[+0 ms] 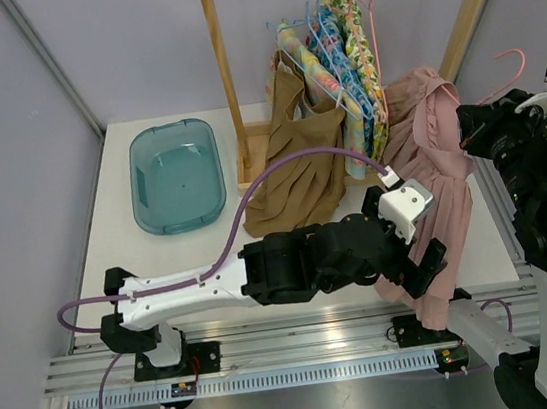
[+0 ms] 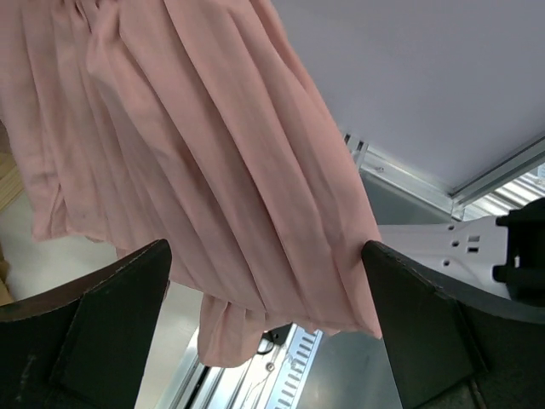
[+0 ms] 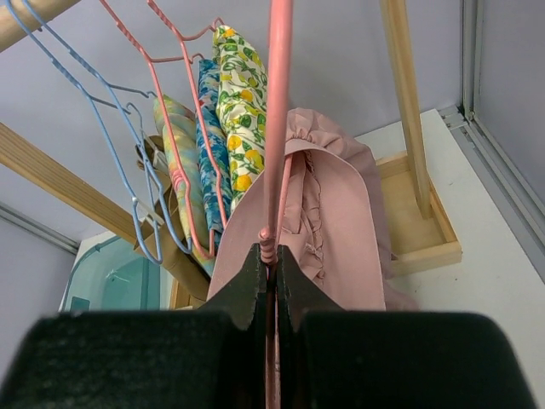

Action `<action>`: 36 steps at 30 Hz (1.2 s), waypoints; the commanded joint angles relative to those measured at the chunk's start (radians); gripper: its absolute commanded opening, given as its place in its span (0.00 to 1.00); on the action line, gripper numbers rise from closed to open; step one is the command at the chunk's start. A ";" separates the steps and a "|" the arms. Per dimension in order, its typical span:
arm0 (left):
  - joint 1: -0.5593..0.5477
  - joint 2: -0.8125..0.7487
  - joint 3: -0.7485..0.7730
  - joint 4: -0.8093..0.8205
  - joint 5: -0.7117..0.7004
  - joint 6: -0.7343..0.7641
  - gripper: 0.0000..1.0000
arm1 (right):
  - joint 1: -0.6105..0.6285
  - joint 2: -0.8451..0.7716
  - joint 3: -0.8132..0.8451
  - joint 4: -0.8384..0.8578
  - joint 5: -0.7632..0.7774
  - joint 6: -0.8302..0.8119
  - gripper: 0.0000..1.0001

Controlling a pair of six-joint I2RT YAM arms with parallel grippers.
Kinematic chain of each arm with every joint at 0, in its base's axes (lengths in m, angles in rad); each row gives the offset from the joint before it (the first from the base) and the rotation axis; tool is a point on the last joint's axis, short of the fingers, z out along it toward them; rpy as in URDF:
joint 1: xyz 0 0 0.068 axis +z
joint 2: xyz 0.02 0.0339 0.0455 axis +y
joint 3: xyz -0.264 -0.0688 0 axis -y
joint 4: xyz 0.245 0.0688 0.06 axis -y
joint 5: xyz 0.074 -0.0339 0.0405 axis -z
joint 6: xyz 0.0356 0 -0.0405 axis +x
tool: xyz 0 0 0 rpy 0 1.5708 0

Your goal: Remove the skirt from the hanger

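Note:
A pink pleated skirt [image 1: 428,139] hangs on a pink wire hanger [image 1: 505,81] off the rack, at the right. My right gripper [image 1: 473,134] is shut on the hanger's twisted neck [image 3: 269,243], with the skirt [image 3: 336,230] draped just below its jaws. My left gripper [image 1: 425,263] is open at the skirt's lower hem. In the left wrist view its fingers [image 2: 128,281] stand wide apart and the hem [image 2: 255,256] hangs between them, its edge against the right finger.
A wooden clothes rack [image 1: 227,79] stands at the back with floral garments [image 1: 346,64] and a brown one [image 1: 293,162] on blue and pink hangers. A teal bin [image 1: 177,174] lies at the left. A metal rail [image 1: 302,347] runs along the near edge.

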 commanded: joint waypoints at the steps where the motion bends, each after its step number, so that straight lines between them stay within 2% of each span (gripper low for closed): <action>1: -0.022 -0.012 0.078 0.101 -0.041 0.003 0.99 | -0.001 -0.023 -0.004 0.040 0.013 0.021 0.00; 11: -0.036 0.000 0.049 0.135 -0.004 -0.041 0.99 | -0.002 -0.014 -0.004 0.046 0.010 0.027 0.00; 18: -0.031 0.048 0.021 0.191 -0.134 -0.027 0.99 | -0.002 0.001 0.054 0.019 -0.004 0.033 0.00; 19: -0.029 0.054 0.026 0.201 -0.140 -0.024 0.96 | -0.001 0.003 0.070 0.008 -0.008 0.036 0.00; 22: -0.022 0.089 0.052 0.204 -0.162 -0.015 0.86 | -0.001 0.010 0.097 -0.015 -0.017 0.052 0.00; 25: -0.022 0.127 0.087 0.184 -0.185 -0.010 0.64 | -0.002 0.010 0.116 -0.035 -0.025 0.059 0.00; 26: -0.022 0.132 0.086 0.185 -0.182 -0.007 0.40 | -0.001 0.009 0.124 -0.038 -0.024 0.061 0.00; 27: -0.022 0.137 0.086 0.187 -0.179 -0.009 0.22 | -0.001 0.009 0.125 -0.041 -0.022 0.061 0.00; 28: -0.022 0.137 0.086 0.185 -0.180 -0.013 0.09 | -0.002 0.006 0.124 -0.038 -0.019 0.061 0.00; 29: -0.023 0.135 0.087 0.181 -0.180 -0.032 0.00 | -0.001 0.004 0.121 -0.040 -0.013 0.059 0.00; 33: -0.049 0.095 0.052 0.135 -0.180 -0.047 0.00 | -0.002 0.006 0.108 -0.029 0.007 0.050 0.00; 36: -0.117 0.042 -0.005 0.138 -0.218 -0.032 0.00 | -0.001 0.009 0.101 -0.014 0.035 0.032 0.00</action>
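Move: From the open left hand, the middle of the pink skirt hangs about 4 cm ahead and 4 cm to its right, roughly 2 cm lower, the cloth already filling the space before the fingertips. From the right hand, it is some 14 cm back, 6 cm to the left and 12 cm below. The patterned clothes still on the rack hang around 23 cm ahead of the right hand, 13 cm to its left and 15 cm lower. Rising about 2.5 cm at first, the left hand then comes down some 6 cm, edging right and slightly forward into the hanging skirt, and shuts from wide open on its lower part, pinching the cloth into a bunch with the fingers still pointing right. The right hand keeps its pinch on the pink hanger nearly in place, drifting about 2 cm to the right late on. ##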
